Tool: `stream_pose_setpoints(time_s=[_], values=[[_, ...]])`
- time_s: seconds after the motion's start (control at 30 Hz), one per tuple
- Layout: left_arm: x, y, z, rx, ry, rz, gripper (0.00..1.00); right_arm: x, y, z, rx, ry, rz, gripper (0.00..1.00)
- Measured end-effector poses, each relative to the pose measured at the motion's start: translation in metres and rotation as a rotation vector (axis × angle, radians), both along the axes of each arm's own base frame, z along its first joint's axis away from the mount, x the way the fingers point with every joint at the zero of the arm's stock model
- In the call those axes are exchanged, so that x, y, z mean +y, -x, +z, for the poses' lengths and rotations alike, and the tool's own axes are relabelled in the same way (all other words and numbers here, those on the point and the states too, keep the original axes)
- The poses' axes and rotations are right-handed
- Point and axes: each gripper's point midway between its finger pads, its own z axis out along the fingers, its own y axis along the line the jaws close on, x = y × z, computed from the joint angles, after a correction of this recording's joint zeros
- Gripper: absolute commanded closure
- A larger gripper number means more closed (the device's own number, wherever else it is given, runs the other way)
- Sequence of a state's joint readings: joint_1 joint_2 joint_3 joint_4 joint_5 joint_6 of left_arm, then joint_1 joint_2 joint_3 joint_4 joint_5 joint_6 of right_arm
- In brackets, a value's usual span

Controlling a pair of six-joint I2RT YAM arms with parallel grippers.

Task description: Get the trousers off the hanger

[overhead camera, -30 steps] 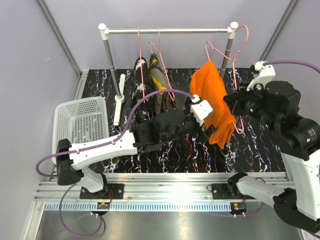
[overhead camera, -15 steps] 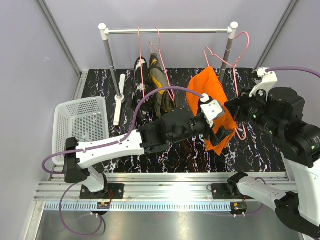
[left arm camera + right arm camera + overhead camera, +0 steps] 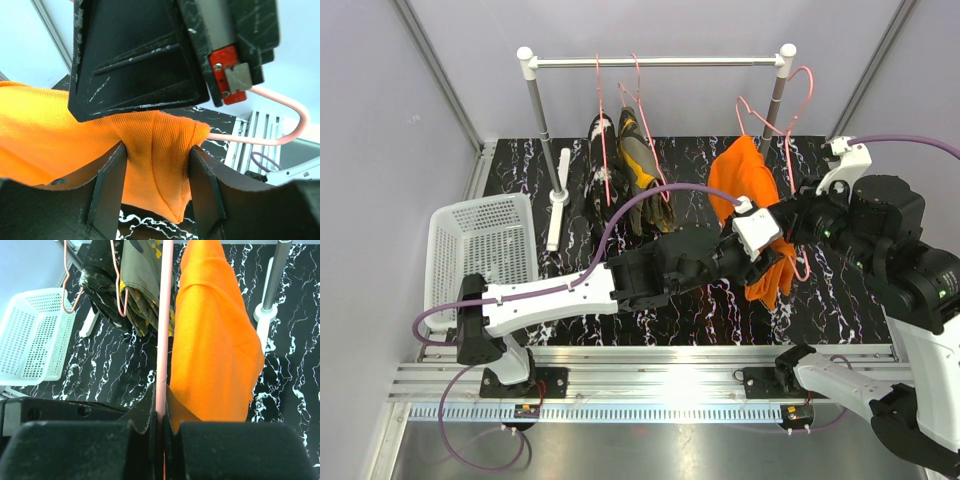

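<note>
The bright orange trousers [image 3: 745, 185] hang folded over a pink hanger [image 3: 790, 110] that is off the rail, over the right of the table. My left gripper [image 3: 157, 155] is half open, closing on a bunched fold of the orange trousers [image 3: 155, 150], with both fingers pressing the cloth. My right gripper [image 3: 161, 412] is shut on the pink hanger's [image 3: 163, 315] wire, right beside the orange cloth [image 3: 215, 340]. In the top view the two grippers meet at the garment's lower half. The dark olive trousers [image 3: 640, 165] and the black speckled trousers [image 3: 600, 150] hang on pink hangers from the rail [image 3: 660, 62].
A white mesh basket [image 3: 480, 250] stands at the table's left edge. The rack's two posts [image 3: 542, 120] rise from white feet on the black marbled tabletop [image 3: 700, 300]. Grey walls close in the back and both sides.
My left arm has reached right to the orange trousers and its jaws have closed from wide open to half open around the cloth. The right gripper and hanger have shifted slightly down in the top view.
</note>
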State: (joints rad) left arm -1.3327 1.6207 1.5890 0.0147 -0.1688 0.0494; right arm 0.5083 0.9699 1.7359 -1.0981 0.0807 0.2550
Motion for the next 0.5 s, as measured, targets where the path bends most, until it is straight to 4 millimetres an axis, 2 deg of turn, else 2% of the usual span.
stream_pose_setpoints(time_s=[0.03,0.13,0.17,0.23,0.5], values=[[0.0003,-0.0004,-0.0008,-0.004,-0.005,0.001,0.52,-0.0002,-0.0005,-0.001,0.002,0.002,-0.002,1.0],[0.0012,-0.0016,-0.0017,-0.015,-0.014,0.008,0.71,0.0005,-0.0024,-0.0025,0.008,0.006,-0.004,1.0],[0.0015,-0.0018,-0.002,-0.022,-0.018,0.012,0.83,0.0009,-0.0029,-0.0028,0.009,0.006,-0.003,1.0],[0.0023,-0.0026,-0.0027,-0.036,-0.028,0.021,0.99,0.0015,-0.0034,-0.0038,0.013,0.007,-0.002,1.0],[0.0051,-0.0041,-0.0017,-0.058,-0.036,0.073,1.0,0.0029,-0.0053,-0.0032,0.006,0.003,-0.001,1.0]])
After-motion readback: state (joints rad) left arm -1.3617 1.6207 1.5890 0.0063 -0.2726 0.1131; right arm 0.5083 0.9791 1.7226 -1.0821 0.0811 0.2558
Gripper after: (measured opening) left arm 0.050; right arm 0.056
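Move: Closest to my left hand is the near fold of the orange trousers, right between the half-open fingers, within a centimetre or so of the finger point. The hanger wire in my right fingers is about 4 cm ahead, 1 cm to the right and 5 cm above; the olive trousers hang roughly 14 cm ahead, 26 cm to the left and 8 cm lower. From my right hand, that orange fold is some 4 cm back, 1 cm left and 5 cm down. I shut my left fingers from about half open to nearly closed, pinching the orange trousers' fold beside the hanger's lower bend. The left hand otherwise all but stays put, turning only about 5 degrees. My right hand stands almost still just above and ahead of it, keeping its closed grip on the hanger wire as the counter-hold. ##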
